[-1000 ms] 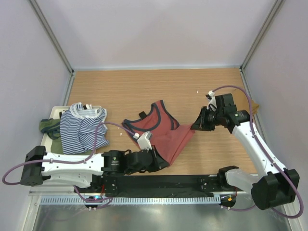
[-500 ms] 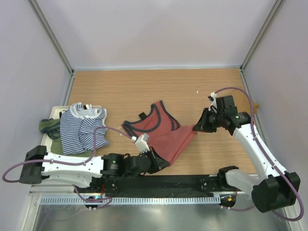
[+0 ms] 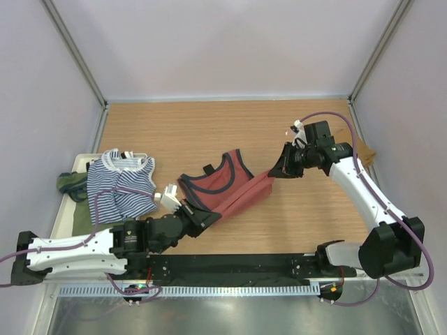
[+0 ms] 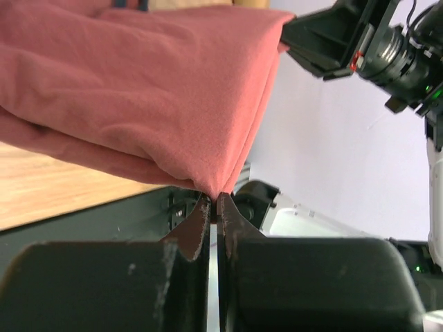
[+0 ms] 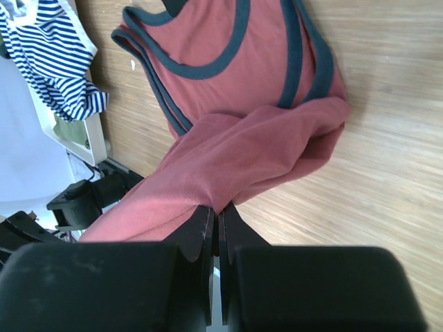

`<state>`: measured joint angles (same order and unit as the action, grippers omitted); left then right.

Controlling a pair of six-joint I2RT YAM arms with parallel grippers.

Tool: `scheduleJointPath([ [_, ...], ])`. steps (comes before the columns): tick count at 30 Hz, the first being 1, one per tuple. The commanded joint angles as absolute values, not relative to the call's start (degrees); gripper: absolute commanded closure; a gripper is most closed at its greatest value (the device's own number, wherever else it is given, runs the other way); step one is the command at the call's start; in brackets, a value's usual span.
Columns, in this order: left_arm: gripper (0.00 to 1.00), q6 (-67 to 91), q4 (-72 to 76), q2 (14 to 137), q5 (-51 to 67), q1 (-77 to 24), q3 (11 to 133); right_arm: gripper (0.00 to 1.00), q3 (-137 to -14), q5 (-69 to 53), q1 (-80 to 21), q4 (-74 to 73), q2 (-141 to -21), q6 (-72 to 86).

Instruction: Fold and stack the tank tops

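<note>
The rust-red tank top (image 3: 222, 183) with navy trim lies mid-table, neckline toward the back. Its bottom hem is lifted and stretched taut between both grippers. My left gripper (image 3: 211, 217) is shut on the near-left hem corner, and in the left wrist view the pinched red cloth (image 4: 138, 90) rises from the tips (image 4: 216, 198). My right gripper (image 3: 274, 172) is shut on the right hem corner (image 5: 221, 207), above the wood. The navy-white striped tank top (image 3: 122, 185) lies at the left, with the olive green one (image 3: 70, 183) partly under it.
A white tray (image 3: 75, 209) under the striped and olive tops sits at the table's left edge. A bit of tan-brown cloth (image 3: 368, 152) shows at the right edge behind the right arm. Purple walls close in three sides, and a black rail (image 3: 265, 265) runs along the near edge.
Both grippers have carried the red hem up and toward the back left. It is still pulled taut between them. The left arm has drawn back leftward.
</note>
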<state>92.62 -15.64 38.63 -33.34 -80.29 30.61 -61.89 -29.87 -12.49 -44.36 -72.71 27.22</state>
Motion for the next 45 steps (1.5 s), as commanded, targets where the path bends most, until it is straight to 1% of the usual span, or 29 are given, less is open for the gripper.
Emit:
scheduleJointPath([
  [1,1.00,91.1,-23.4,36.1,-32.3,-77.7,30.9,0.99,-66.0,-23.6,-11.3,-35.6,-75.0,27.5],
  [5,1.00,87.8,-23.0,35.4,-26.6,-70.5,30.0,0.99,-66.8,-24.4,-12.0,-33.2,-78.1,28.6],
  [8,1.00,85.4,-22.7,36.3,-21.0,-61.9,29.9,0.99,-68.1,-24.1,-12.8,-32.1,-81.1,29.3],
  [11,1.00,83.7,-23.6,37.1,-17.7,-56.5,30.8,0.99,-69.9,-23.1,-13.7,-31.8,-84.1,30.0],
  [19,1.00,79.5,-27.1,36.7,-12.7,-45.3,32.9,0.99,-75.5,-22.1,-16.6,-28.7,-91.9,32.1],
  [20,1.00,79.3,-27.0,36.7,-11.7,-42.5,32.3,0.99,-76.4,-22.0,-16.8,-28.6,-93.1,32.2],
  [22,1.00,78.4,-25.2,37.7,-7.7,-39.2,31.6,0.99,-78.6,-21.8,-17.2,-27.9,-95.8,33.0],
  [24,1.00,76.7,-23.5,39.1,-4.4,-33.9,30.5,0.99,-79.9,-21.4,-17.7,-26.9,-97.4,33.5],
  [25,1.00,76.1,-21.9,40.7,-1.0,-32.2,30.3,0.99,-81.2,-21.4,-17.8,-26.6,-99.1,33.9],
  [26,1.00,74.8,-21.4,41.8,-0.2,-28.9,30.4,0.99,-82.0,-21.3,-17.9,-26.4,-99.9,34.2],
  [28,1.00,73.5,-19.5,44.9,3.9,-26.0,30.5,0.99,-83.7,-20.7,-18.1,-25.8,-102.3,34.9],
  [29,1.00,72.2,-18.9,46.0,4.9,-23.4,30.9,0.99,-84.4,-20.7,-18.1,-25.0,-103.0,35.2],
  [33,1.00,68.9,-16.4,51.8,7.6,-17.9,32.2,0.98,-87.4,-20.0,-18.3,-22.9,-107.1,36.9],
  [36,1.00,66.7,-13.5,57.7,9.6,-14.4,32.7,0.90,-89.3,-20.0,-18.5,-20.8,-111.0,38.2],
  [37,0.99,66.1,-12.8,59.3,9.9,-13.0,33.1,0.81,-89.6,-20.0,-18.4,-20.0,-111.9,38.5],
  [38,0.96,65.6,-12.1,63.1,9.7,-12.6,33.5,0.71,-90.0,-19.7,-18.5,-18.1,-113.6,39.5],
  [40,0.85,64.1,-9.9,66.8,9.3,-11.3,34.8,0.50,-90.8,-18.8,-18.5,-15.1,-114.8,40.3],
  [41,0.84,63.6,-9.3,69.6,9.0,-11.0,35.5,0.45,-90.7,-18.5,-18.6,-14.2,-115.0,40.4],
  [42,0.78,62.8,-9.1,70.9,8.7,-10.8,36.5,0.38,-90.7,-18.5,-18.9,-13.4,-115.0,40.2],
  [43,0.70,60.7,-9.2,71.9,8.8,-10.7,38.8,0.27,-90.5,-18.5,-19.1,-13.0,-114.5,39.5],
  [44,0.58,59.5,-9.9,72.6,9.0,-10.8,40.2,0.23,-90.4,-17.5,-19.1,-12.9,-113.9,38.7],
  [45,0.36,58.4,-12.5,73.8,9.4,-10.8,41.6,0.17,-89.3,-17.1,-19.2,-12.9,-112.1,36.6],
])
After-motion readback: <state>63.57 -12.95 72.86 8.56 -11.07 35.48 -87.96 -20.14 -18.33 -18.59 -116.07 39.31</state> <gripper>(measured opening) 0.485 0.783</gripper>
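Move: The left hand's pinched hem end is bound for the left shoulder strap, about 20 cm ahead, 14 cm left and 18 cm below; the black neck tag lies some 11 cm right of that strap and 2 cm farther out. For the right hand, the right shoulder strap is roughly 17 cm ahead, 12 cm left and 15 cm below, with the folded tan tank top level with that strap, about 50 cm to its right. Both hands, still pinching the red tank top's raised hem end, carry it forward about 20 cm and to the left over the neck and straps, the left hand sinking some 14 cm, mostly late, as its fingers tip farther down. Near the end both grippers open, the left about halfway and the right wide, the right hand letting go while pushing on forward and slightly back to the right. ##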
